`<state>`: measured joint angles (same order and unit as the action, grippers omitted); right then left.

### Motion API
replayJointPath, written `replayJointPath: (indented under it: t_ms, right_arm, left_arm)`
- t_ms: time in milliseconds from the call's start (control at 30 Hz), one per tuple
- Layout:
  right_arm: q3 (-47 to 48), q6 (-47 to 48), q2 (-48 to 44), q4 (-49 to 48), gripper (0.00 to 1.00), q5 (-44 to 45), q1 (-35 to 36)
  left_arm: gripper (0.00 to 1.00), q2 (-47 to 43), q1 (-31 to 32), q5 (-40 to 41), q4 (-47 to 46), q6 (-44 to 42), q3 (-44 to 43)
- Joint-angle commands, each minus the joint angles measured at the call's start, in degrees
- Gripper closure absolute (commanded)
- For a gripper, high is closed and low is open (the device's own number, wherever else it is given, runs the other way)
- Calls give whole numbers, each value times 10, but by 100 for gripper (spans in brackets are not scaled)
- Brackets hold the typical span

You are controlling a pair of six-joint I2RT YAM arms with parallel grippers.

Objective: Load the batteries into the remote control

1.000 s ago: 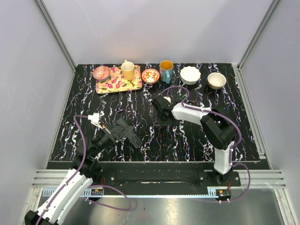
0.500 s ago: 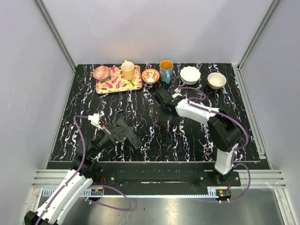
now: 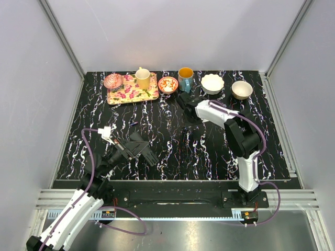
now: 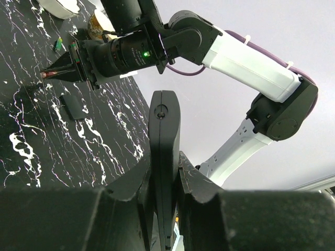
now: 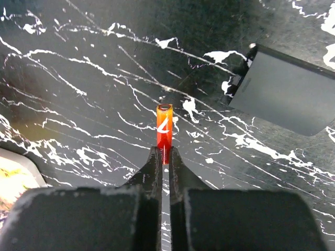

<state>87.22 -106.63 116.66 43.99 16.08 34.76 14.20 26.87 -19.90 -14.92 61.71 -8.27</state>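
Note:
My left gripper (image 4: 165,172) is shut on the remote control (image 4: 164,130), a slim black bar standing edge-on between the fingers. In the top view that gripper (image 3: 137,149) hovers over the near left of the table. My right gripper (image 5: 164,152) is shut on the lower end of a red-orange battery (image 5: 164,130), which sticks out past the fingertips just above the table. In the top view the right gripper (image 3: 184,99) is at the back centre, near the blue mug (image 3: 185,78). The left wrist view shows it side-on, red tip (image 4: 46,75) at its end.
A flat black rectangular cover (image 5: 285,97) lies on the marbled table beside the right gripper. A small green item (image 4: 59,43) lies further back. Along the back edge stand a floral tray (image 3: 131,94), yellow cup (image 3: 143,78), pink bowl (image 3: 113,81), patterned bowl (image 3: 168,84) and two white bowls (image 3: 212,83).
The right arm has swung from the table's middle toward the back, near the blue mug, and its jaws have closed. The left arm and the remote have stayed still.

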Motion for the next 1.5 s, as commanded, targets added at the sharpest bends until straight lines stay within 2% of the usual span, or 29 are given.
replayJointPath:
  t_ms: [0,300,533,567,767,1033,1133,1200,1233,1267,1333,1367,1433,1467]
  right_arm:
    - [23,-98,-2,34,100,52,5]
    - [38,-90,44,53,98,52,4]
    - [35,-60,60,40,84,45,4]
    - [35,-53,60,38,79,44,5]
    - [37,21,42,14,59,32,5]
    - [39,116,-6,20,42,18,5]
    - [26,203,-47,-9,40,26,5]
    - [16,299,-80,-17,39,39,6]
    - [9,353,-90,-58,39,37,5]
    - [-5,478,-100,-79,39,32,5]
    - [-20,602,-111,-128,38,21,5]
    - [-28,708,-110,-129,33,15,4]
    - [-42,791,-104,-147,28,-10,4]
    - [-60,836,-101,-156,21,-14,3]
  left_arm:
    - [100,-4,2,9,-15,-4,-24]
    - [100,-12,2,18,-6,-3,-17]
    - [100,-26,2,23,13,-5,-17]
    - [100,-24,2,23,13,-5,-17]
    - [100,-25,3,25,14,-8,-18]
    - [100,-25,2,32,15,-8,-18]
    - [100,-25,2,32,16,-8,-19]
    - [100,-26,2,32,17,-8,-17]
    - [100,-26,2,31,17,-8,-17]
    - [100,-27,3,31,19,-8,-16]
    - [100,-29,2,33,20,-10,-10]
    - [100,-29,2,35,20,-12,-8]
    - [100,-25,2,37,17,-15,-3]
    - [100,-22,2,37,10,-18,-3]
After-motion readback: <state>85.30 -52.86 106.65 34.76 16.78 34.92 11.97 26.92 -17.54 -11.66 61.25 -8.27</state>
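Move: The right hand already holds the orange battery just clear of the table. The spot where the battery is laid is almost straight below, about 3 cm down and 1 cm ahead and to the right. At table height, the grey battery cover lies some 9 cm back and 3 cm right, the green battery about 9 cm ahead and 9 cm right, and the dark battery 4 cm ahead and 12 cm right. From the left hand, that spot is roughly 22 cm ahead, 20 cm right and 21 cm down. Still pinching the orange battery, the right hand lowers it about 2.5 cm to the marble top, lets go, and its fingers spread wide to either side. It hovers low as they open, then climbs some 9 cm away from the battery while turning roughly 50 degrees counter-clockwise and tilting. The left hand keeps holding the remote nearly still. ##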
